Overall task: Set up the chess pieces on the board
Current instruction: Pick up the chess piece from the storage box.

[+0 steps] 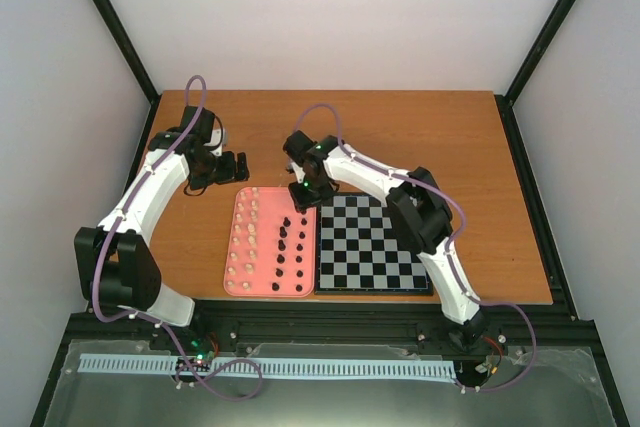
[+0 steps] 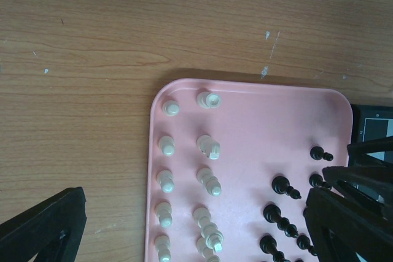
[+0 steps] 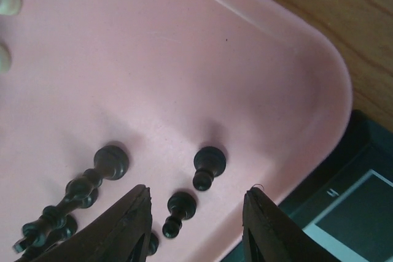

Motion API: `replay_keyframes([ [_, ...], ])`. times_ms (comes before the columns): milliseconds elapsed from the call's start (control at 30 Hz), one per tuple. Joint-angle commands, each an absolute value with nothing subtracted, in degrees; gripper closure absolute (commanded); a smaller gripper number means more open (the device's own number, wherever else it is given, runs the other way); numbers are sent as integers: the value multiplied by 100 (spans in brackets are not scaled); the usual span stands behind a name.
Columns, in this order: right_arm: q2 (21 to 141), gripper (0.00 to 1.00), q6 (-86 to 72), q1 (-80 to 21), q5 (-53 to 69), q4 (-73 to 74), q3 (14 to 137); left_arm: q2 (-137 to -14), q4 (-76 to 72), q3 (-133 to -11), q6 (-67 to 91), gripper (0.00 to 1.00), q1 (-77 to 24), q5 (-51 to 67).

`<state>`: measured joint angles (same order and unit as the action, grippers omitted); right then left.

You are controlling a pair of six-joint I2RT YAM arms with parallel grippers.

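The chess pieces stand on a pink tray point(image 1: 270, 290): black ones point(image 1: 290, 242) in its right columns, cream-white ones point(image 1: 245, 237) in its left columns. The board point(image 1: 370, 242) lies right of the tray with no piece on it. My right gripper point(image 1: 300, 194) hangs open over the tray's far right corner. In the right wrist view its gripper point(image 3: 198, 191) has two black pawns point(image 3: 209, 164) point(image 3: 178, 210) between the fingers, neither touched. My left gripper point(image 1: 232, 167) stands open above the tray's far left edge. Its fingers point(image 2: 43, 231) are wide apart over the white pieces point(image 2: 209, 145).
The tray point(image 2: 264, 115) lies on a brown wooden table point(image 1: 420, 137) inside a black frame. A tall black piece point(image 3: 92, 182) stands just left of the right gripper's left finger. The board's corner point(image 3: 362, 213) shows past the tray's rim.
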<state>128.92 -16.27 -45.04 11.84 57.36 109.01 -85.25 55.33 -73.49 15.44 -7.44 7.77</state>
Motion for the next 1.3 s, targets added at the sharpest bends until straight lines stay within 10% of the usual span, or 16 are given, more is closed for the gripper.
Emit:
replay_keyframes([
  [0, 13150, 59, -1546, -4561, 1325, 5849, 11092, -8479, 5492, -7392, 1600, 0, -765, 772],
  [1267, 12424, 96, -1782, -4393, 859, 6032, 11371, -8486, 5490, -7400, 1597, 0, -766, 786],
])
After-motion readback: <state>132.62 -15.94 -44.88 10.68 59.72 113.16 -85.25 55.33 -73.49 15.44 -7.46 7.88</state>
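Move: The right hand hangs almost straight over the farthest black pawn in the storage box's right column, which is about 3 cm below it and less than 1 cm to its left. The next black pawn stands some 3 cm nearer the base. A taller black piece is 4 cm left of the hand and 3 cm back. The chess board's middle lies about 18 cm right and 9 cm back. From the left hand, the aimed-at pawn lies roughly 16 cm right, about level, 13 cm below. Straight down about 2.5 cm goes the right hand, its half-open fingers either side of the far black pawn, narrowing as it hovers low with only small sideways corrections. The fingers then shut and pinch the pawn, and the hand starts up again by a little over 1 cm, edging slightly forward. ##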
